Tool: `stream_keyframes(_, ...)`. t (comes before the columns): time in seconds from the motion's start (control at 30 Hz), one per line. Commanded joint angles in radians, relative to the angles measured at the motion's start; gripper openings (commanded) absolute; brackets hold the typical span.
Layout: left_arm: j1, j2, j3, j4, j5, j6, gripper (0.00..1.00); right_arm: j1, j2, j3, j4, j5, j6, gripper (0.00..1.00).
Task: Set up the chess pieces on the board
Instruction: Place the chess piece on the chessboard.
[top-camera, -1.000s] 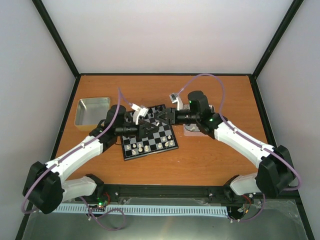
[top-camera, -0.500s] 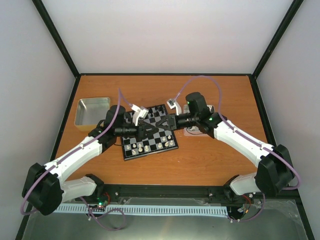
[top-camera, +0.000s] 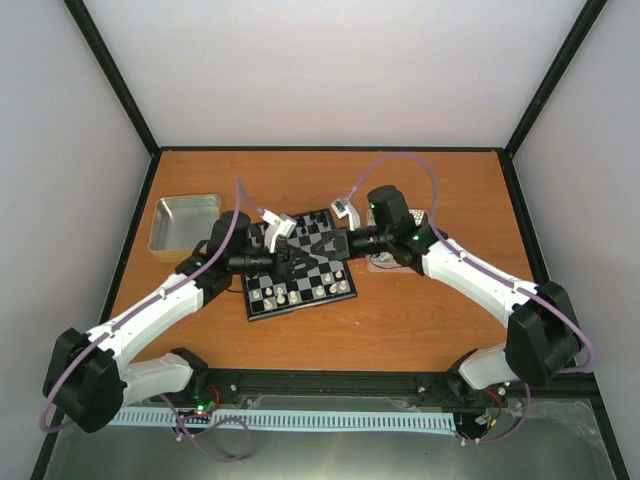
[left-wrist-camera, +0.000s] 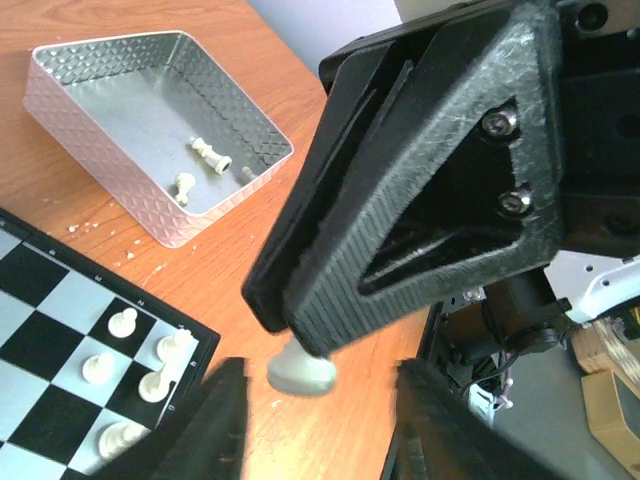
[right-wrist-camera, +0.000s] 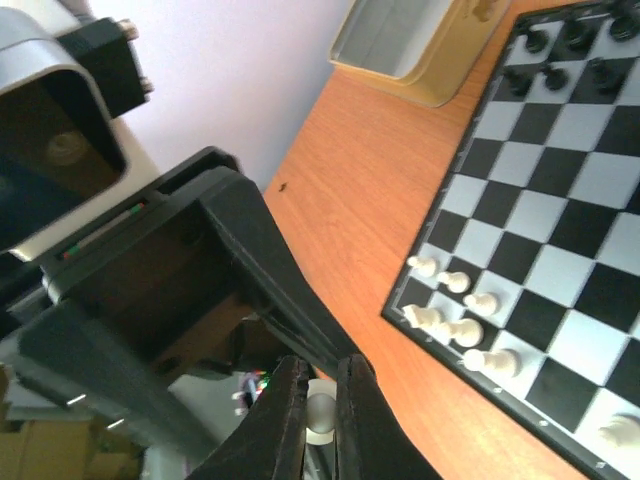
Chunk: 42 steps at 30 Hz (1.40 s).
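Both grippers meet high above the board (top-camera: 332, 272), a black and silvery checked square. My right gripper (right-wrist-camera: 321, 425) is shut on a cream-white chess piece (right-wrist-camera: 320, 412); from the left wrist its fingers (left-wrist-camera: 400, 200) fill the view and the piece's round base (left-wrist-camera: 300, 372) sticks out beneath them. My left gripper (left-wrist-camera: 320, 425) is open, its blurred fingers standing either side of that base without touching it. Seen from above, the left gripper (top-camera: 298, 254) and right gripper (top-camera: 320, 246) are tip to tip. Other white pieces (left-wrist-camera: 130, 372) stand along the board's near edge (right-wrist-camera: 455, 322).
A silver tray (top-camera: 185, 222) sits at the far left. A second tray (left-wrist-camera: 60, 95) at the right holds a few white pieces and is largely hidden under the right arm from above. Black pieces (right-wrist-camera: 570, 50) stand on the board's far rows.
The right gripper's jaws have closed onto the white piece and it has edged toward the board's near edge. The left gripper's jaws have parted from that piece.
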<state>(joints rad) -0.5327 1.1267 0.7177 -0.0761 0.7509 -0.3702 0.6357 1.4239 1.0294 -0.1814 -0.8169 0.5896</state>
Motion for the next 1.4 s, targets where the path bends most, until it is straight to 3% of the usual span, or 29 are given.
stream_keyframes(0.0,0.005,-0.042,0.054,-0.067,-0.099,0.002,0.55,0.009,-0.030,-0.008,-0.039,0.153,-0.079,0.03)
stream_keyframes(0.07,0.005,-0.064,0.051,-0.135,-0.212,-0.010,0.62,0.025,-0.046,-0.005,-0.099,0.307,-0.161,0.03)
stream_keyframes(0.2,0.005,-0.157,0.030,-0.244,-0.473,-0.064,0.64,0.111,-0.057,-0.024,-0.132,0.633,-0.290,0.03)
stream_keyframes(0.37,0.005,-0.309,0.068,-0.388,-0.919,-0.185,0.69,0.249,0.049,0.028,-0.176,0.900,-0.338,0.03)
stream_keyframes(0.47,0.005,-0.377,0.096,-0.414,-1.048,-0.209,0.72,0.320,0.132,0.071,-0.186,0.977,-0.349,0.03)
stream_keyframes(0.7,0.005,-0.416,0.118,-0.412,-1.092,-0.220,0.73,0.405,0.294,0.166,-0.192,1.014,-0.361,0.03)
stream_keyframes(1.37,0.005,-0.400,0.111,-0.406,-1.062,-0.217,0.73,0.438,0.519,0.339,-0.297,0.909,-0.355,0.03)
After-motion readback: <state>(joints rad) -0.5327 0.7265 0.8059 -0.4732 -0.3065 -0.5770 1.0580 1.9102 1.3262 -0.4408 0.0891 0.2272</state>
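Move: My right hand grips a white pawn high over the board. The empty square it is headed for lies about 8 cm to its left, 1 cm ahead and 20 cm down. The nearest placed pawn stands some 3 cm to the left of that square and 1 cm nearer me; a taller back-row piece is roughly 3 cm straight behind the square. From my left hand, around the same pawn, the square is about 7 cm left, 1 cm ahead and 19 cm below. I keep the pawn pinched in my right fingertips and carry it down about 16 cm and 7 cm left towards the empty square beside the placed pawns, tipping the fingers steeply down as I go and still sinking at the end. My left hand spreads its fingers wide and pulls off some 17 cm to the left, rising and swinging counter-clockwise about 60 degrees, then waits. ##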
